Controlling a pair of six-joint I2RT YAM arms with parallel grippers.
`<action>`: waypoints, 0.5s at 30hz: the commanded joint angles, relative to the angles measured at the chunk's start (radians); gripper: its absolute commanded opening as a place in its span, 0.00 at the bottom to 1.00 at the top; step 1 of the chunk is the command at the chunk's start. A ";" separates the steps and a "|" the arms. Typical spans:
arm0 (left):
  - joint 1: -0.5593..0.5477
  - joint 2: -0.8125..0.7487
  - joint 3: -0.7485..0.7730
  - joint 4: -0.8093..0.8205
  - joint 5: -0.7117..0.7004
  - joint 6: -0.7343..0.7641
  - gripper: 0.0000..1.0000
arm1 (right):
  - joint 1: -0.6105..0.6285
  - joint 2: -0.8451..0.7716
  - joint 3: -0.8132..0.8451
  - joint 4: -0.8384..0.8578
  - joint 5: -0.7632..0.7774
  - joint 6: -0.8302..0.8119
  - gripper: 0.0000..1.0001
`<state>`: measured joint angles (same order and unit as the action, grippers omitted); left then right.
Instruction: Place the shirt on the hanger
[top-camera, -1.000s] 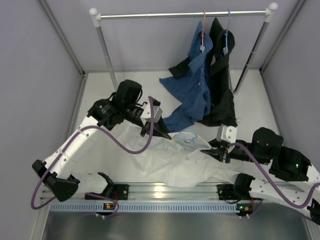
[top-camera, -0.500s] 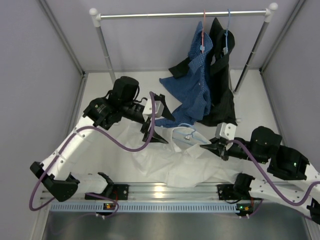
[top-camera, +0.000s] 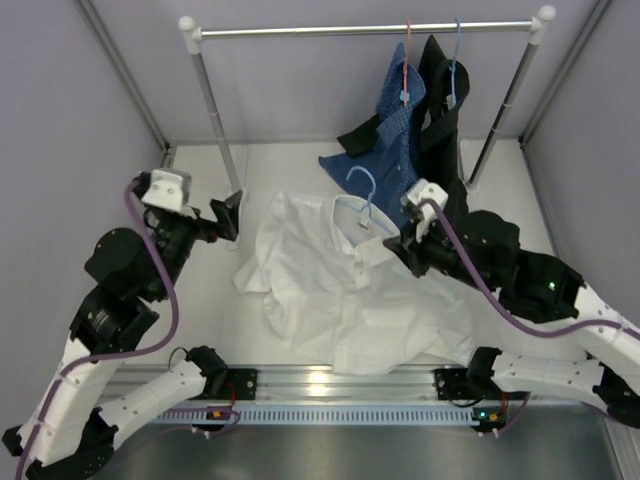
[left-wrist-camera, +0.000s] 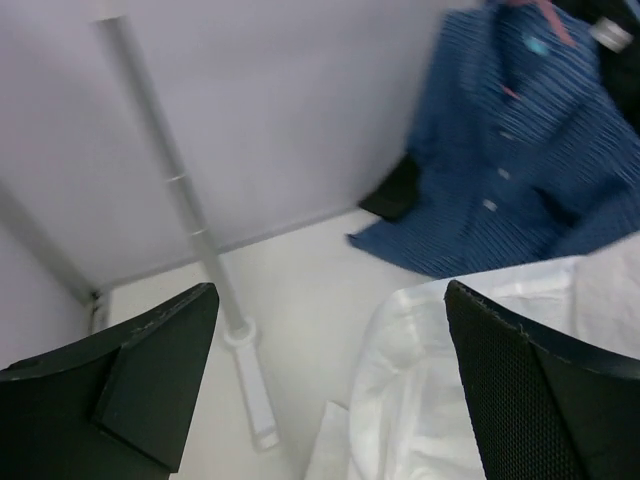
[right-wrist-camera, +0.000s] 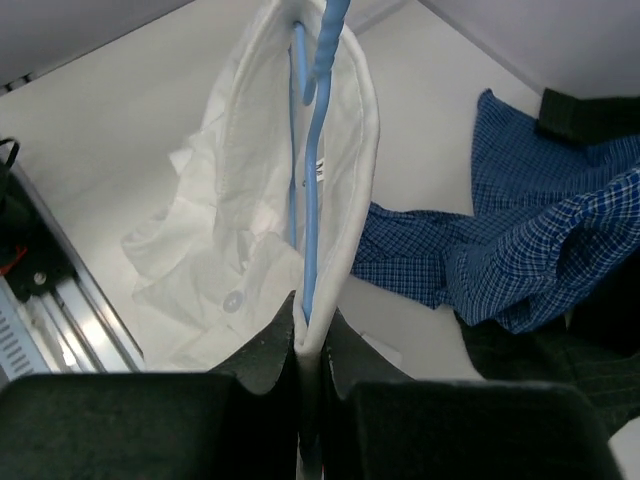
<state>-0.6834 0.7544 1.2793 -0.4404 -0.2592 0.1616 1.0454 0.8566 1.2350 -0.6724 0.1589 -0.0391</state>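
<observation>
The white shirt (top-camera: 330, 295) hangs in a crumpled drape from its collar down to the table. The light-blue hanger (top-camera: 356, 203) sits inside the collar, its hook sticking up. My right gripper (top-camera: 403, 243) is shut on the collar edge and the hanger wire together, holding both raised. In the right wrist view the gripper (right-wrist-camera: 310, 335) pinches white cloth (right-wrist-camera: 225, 220) around the blue wire (right-wrist-camera: 311, 215). My left gripper (top-camera: 232, 213) stands open to the left of the shirt, nothing between its fingers (left-wrist-camera: 545, 385); bare table lies below it.
A clothes rack (top-camera: 370, 30) spans the back, its left post (top-camera: 218, 120) and foot (left-wrist-camera: 250, 390) close to my left gripper. On it hang a blue checked shirt (top-camera: 385, 165) and a black garment (top-camera: 445, 150), right behind the raised hanger.
My left gripper opened, let go of the shirt and swung back to the left. My right gripper shut on collar and hanger and lifted them up and toward the rack.
</observation>
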 joint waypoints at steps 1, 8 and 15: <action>0.001 -0.035 -0.064 -0.004 -0.509 -0.233 0.98 | 0.007 0.134 0.168 0.109 0.227 0.212 0.00; 0.001 -0.263 -0.405 -0.057 -0.474 -0.287 0.98 | 0.018 0.546 0.604 0.028 0.436 0.347 0.00; 0.001 -0.427 -0.486 -0.020 -0.549 -0.295 0.98 | -0.073 0.843 1.053 -0.047 0.478 0.282 0.00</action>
<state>-0.6823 0.4007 0.8062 -0.5343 -0.7219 -0.1055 1.0111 1.6501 2.1231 -0.7170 0.5552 0.2615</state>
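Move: The stretch of bar the hanger is bound for, just left of the red hanger, is about 30 cm ahead of the right hand, some 12 cm left and 14 cm up. The red hanger is about 28 cm ahead, straight in line and 8 cm up; the blue shirt is roughly 25 cm ahead, 2 cm left and 15 cm lower than the hand. From the left hand, that bar spot is about 26 cm ahead, 12 cm right and 5 cm up. Still pinching the blue hanger together with the white shirt's shoulder, the right hand sweeps them forward about 14 cm, some 10 cm left and as much up towards the bar, turning nearly 30 degrees clockwise. The left hand, empty and open, draws away from the shirt, left about 10 cm, then mainly down some 15 cm, turning counter-clockwise. ##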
